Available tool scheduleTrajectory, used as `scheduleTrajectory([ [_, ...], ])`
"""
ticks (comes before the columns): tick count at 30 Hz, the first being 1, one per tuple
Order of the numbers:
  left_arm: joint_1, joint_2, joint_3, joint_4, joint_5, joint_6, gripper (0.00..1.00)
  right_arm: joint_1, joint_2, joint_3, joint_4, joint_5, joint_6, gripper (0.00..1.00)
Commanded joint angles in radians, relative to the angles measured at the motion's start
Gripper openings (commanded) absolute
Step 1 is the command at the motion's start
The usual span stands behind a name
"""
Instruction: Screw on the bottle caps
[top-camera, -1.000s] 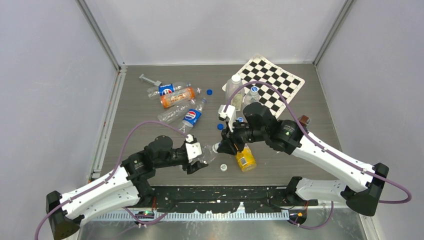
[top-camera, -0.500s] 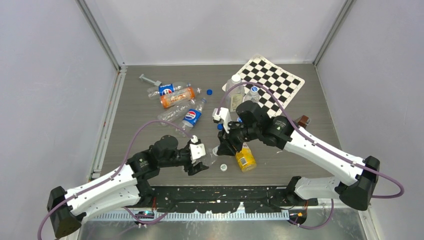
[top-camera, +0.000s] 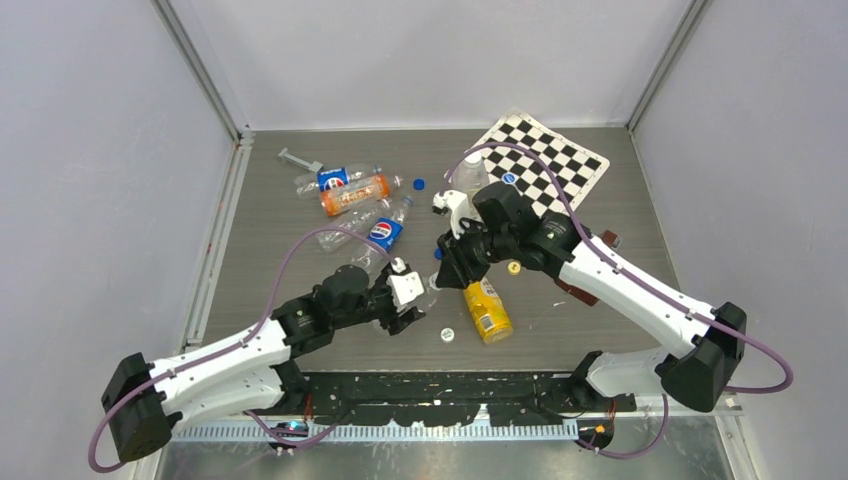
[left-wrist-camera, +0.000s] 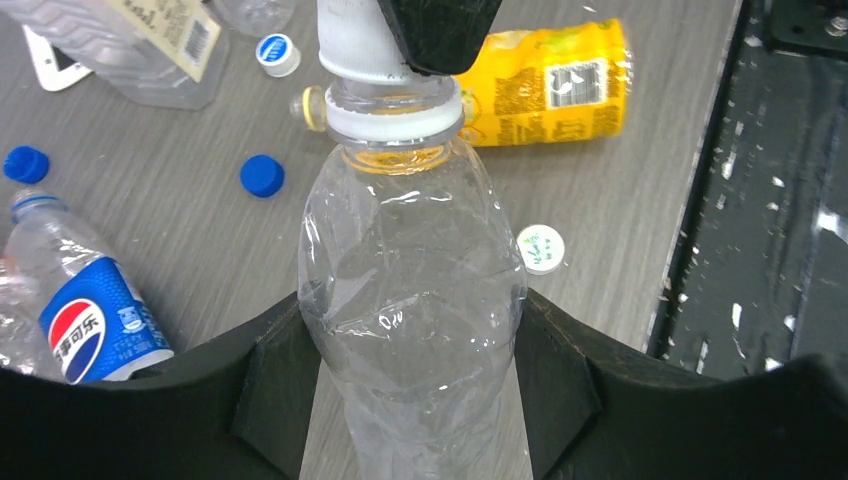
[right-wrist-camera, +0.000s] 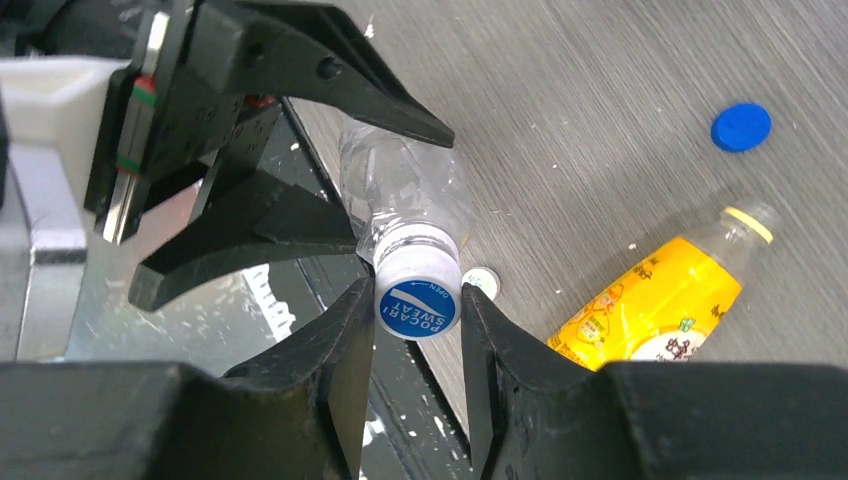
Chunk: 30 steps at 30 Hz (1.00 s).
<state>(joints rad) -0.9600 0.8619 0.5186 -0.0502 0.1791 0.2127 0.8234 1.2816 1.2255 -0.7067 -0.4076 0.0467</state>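
Observation:
My left gripper is shut on a slim clear bottle, held off the table with its neck pointing away from the wrist. A white cap with a blue top sits on that neck, and my right gripper is shut on the cap from either side. Seen from above, the left gripper and the right gripper meet at the table's middle front. Loose caps lie around: a white one, a blue one, another blue one and a blue-and-white one.
A yellow bottle lies just right of the grippers. Pepsi bottles and an orange bottle lie at the back left. A wider clear bottle stands by the checkerboard. The dark base rail runs along the near edge.
Both grippers have moved a little toward the back of the table together, bottle and cap still held. The right arm has shifted slightly toward the back and its wrist has turned. The yellow bottle has not moved.

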Motion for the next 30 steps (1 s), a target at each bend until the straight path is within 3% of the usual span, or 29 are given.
scheduleTrajectory([
  [1, -0.002, 0.014, 0.073, 0.346, -0.068, -0.024, 0.0, -0.022, 0.037, 0.035, 0.013, 0.033, 0.175, 0.01],
  [17, -0.002, 0.081, 0.098, 0.459, -0.165, 0.124, 0.0, -0.075, 0.082, 0.11, -0.024, 0.151, 0.74, 0.01],
  [30, -0.002, 0.128, 0.05, 0.546, -0.261, 0.152, 0.0, -0.075, 0.107, 0.108, 0.031, 0.194, 1.03, 0.02],
])
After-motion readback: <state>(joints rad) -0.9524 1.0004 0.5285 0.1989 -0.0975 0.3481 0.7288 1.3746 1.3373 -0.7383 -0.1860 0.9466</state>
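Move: The white bottle cap with the blue top is already between the right fingers, on the neck of the bottle, which starts some 2 cm left of and 1 cm below that hand. From the right hand the yellow bottle lies about 10 cm right, 4 cm ahead and 18 cm below; the loose blue cap is 15 cm ahead, 1 cm left and 20 cm below. From the left hand, gripping the bottle, the held cap is roughly 6 cm right, 3 cm ahead and 6 cm higher. Forward over the table, some 6 cm and slightly up, both hands carry the bottle between them. On the way the right hand rolls about its own finger line by roughly 50 degrees, clockwise looking from the cap towards the bottle, its fingers still pinching the cap; the left keeps its grip on the body and swings only some 20 degrees, counter-clockwise and tipping up. ##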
